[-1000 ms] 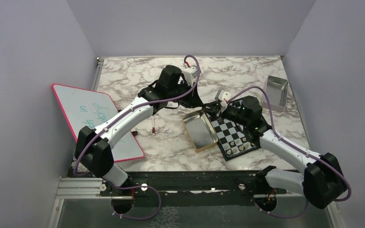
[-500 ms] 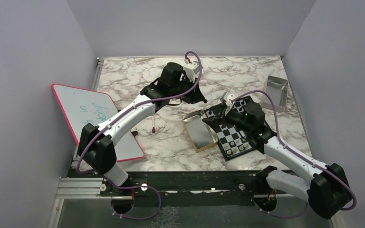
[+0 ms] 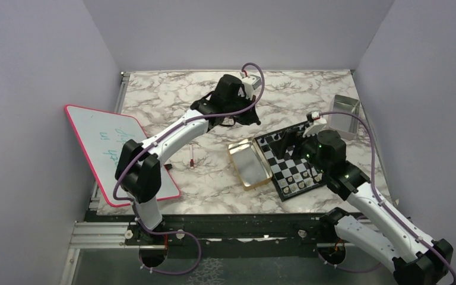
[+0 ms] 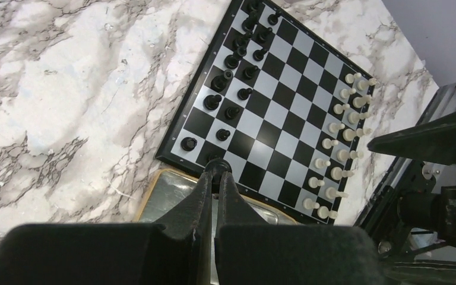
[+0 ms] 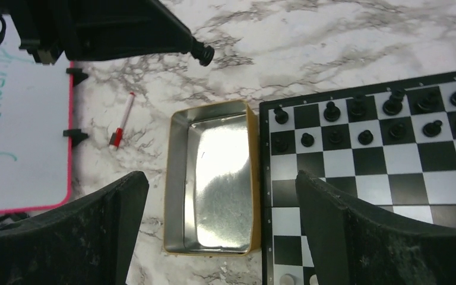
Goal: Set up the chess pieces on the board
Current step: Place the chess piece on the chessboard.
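Observation:
The board [image 3: 300,155] lies on the marble table, right of centre. Black chess pieces [image 4: 233,89] fill two rows at its far end, and white chess pieces [image 4: 338,148] fill the near end. My left gripper [image 4: 217,172] is shut on one small black piece [image 4: 217,164], held in the air behind the gold tin; from the right wrist that piece [image 5: 203,54] shows at the finger ends. In the top view the left gripper [image 3: 252,117] hangs left of the board's far corner. My right gripper [image 5: 219,178] is open wide and holds nothing, above the far half of the board.
An empty gold tin [image 3: 235,160] lies against the board's left side. A red-capped marker [image 3: 191,157] lies left of it. The pink-rimmed whiteboard [image 3: 119,148] is at the left edge. A silver tin [image 3: 344,113] stands at the back right.
My right gripper opened wide and drew back to the right, uncovering the board. My left arm swung toward the back right, still shut on its piece.

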Tool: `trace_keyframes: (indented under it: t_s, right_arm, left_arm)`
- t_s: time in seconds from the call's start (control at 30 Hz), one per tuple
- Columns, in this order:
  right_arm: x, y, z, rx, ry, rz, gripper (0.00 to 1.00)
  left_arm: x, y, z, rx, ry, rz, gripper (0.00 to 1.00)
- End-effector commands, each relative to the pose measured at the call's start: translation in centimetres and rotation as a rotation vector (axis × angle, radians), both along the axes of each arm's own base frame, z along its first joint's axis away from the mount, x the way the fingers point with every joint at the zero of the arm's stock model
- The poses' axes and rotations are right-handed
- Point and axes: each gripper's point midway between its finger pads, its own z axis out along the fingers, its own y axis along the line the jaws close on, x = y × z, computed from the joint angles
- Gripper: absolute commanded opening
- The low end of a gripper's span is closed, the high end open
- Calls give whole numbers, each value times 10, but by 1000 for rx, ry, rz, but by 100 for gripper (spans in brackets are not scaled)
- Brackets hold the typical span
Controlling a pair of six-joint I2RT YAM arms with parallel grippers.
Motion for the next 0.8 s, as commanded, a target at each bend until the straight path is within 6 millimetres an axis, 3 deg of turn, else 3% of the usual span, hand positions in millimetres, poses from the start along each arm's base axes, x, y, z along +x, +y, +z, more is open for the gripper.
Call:
trace_keyframes:
  t_s: [0.0,0.23,0.5,0.77]
  right_arm:
    - [9,-45,-10,-26,121,-316,100]
    - [9,-86,-12,-91,148,-540,100]
    - [-3,-90,8,-46,78,-508,100]
    - [-13,-96,12,-44,59,-501,100]
  left_arm:
    - [9,-19,-4,32,-36,-5,0]
    - [12,-42,-30,103,-33,-21,0]
    - [19,-53,-73,208,-8,-9,0]
    - [28,-66,-98,267,-26,-14,0]
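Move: Some 6 cm right, 3 cm ahead and 17 cm below the left hand, with its black piece, lies the empty square of the board's far row. The black corner piece is 3 cm right and 2 cm ahead of that hand, the next black piece 9 cm right and 4 cm ahead, the gold tray 8 cm back and 2 cm left. From the right hand the square is about 15 cm ahead, 1 cm left, 16 cm down. Carrying the black piece, the left hand swings right and down towards the empty square beside the corner piece, then sinks almost straight, about 10 cm down and 6 cm right in all, its fingertips tipping some 15 degrees further down and keeping their pinch. The right hand, empty with jaws wide, withdraws about 9 cm right across the board, turning clockwise. ##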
